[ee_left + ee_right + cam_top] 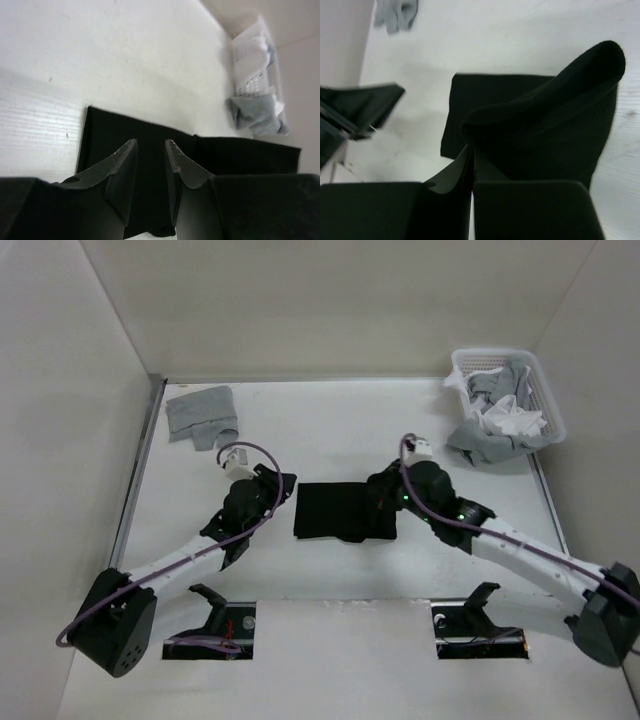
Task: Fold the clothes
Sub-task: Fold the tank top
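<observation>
The clothes (335, 510) are a black T-shirt lying folded into a small rectangle mid-table. My right gripper (378, 502) is at its right edge, shut on the fabric. In the right wrist view a curled fold of the clothes (550, 110) rises from the closed fingertips of the right gripper (472, 149). My left gripper (283, 488) hovers by the shirt's left edge. In the left wrist view the left gripper (151, 143) stands open with nothing between its fingers, and the clothes (225, 155) lie flat beyond and below it.
A small grey garment (202, 415) lies at the back left of the table. A white mesh basket (508, 400) with grey and white garments spilling over its side stands at the back right. Walls enclose the table on three sides.
</observation>
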### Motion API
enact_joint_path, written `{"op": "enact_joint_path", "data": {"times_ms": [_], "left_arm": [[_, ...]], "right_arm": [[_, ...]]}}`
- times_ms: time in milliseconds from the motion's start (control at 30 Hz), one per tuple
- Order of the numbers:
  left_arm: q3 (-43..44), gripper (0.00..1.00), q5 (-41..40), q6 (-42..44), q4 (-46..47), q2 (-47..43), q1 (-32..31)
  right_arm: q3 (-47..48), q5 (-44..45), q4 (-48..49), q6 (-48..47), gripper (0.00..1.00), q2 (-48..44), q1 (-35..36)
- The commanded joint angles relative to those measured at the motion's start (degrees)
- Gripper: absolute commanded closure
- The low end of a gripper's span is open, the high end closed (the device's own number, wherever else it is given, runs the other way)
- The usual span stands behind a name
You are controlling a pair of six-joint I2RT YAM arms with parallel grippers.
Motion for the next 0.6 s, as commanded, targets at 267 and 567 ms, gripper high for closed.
{"op": "enact_joint_path", "data": {"times_ms": [267, 567], "left_arm": [[-3.19, 0.7, 1.81, 0.64, -1.5, -10.92, 7.66], [-1.71, 0.69, 3.22, 0.99, -0.36, -7.77, 9.34]], "right_arm": [[27.02, 7.03, -4.82, -4.09, 0.75, 33.91, 16.58], [17.14, 5.09, 8.87, -0.66, 0.59, 25.96, 18.18]]}}
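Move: The right hand holds the tank top's raised right end, about 16 cm above the table. The spot it is bound for, the left end of the folded strip, lies some 17 cm to its left and 2 cm ahead. The grey folded cloth is about 41 cm left and 27 cm ahead, the white basket roughly 33 cm right and 30 cm ahead. From the left hand, that left end sits about 4 cm back, level sideways, 11 cm below. Pinching the tank top's right end, the right hand swings it left over the strip, some 16 cm while sinking about 5, turning a little counter-clockwise; midway its fingers start to open and let the cloth go, and the hand then eases back slightly. The left hand clears out to the left by about 6 cm, rising a little, its fingers barely apart. ##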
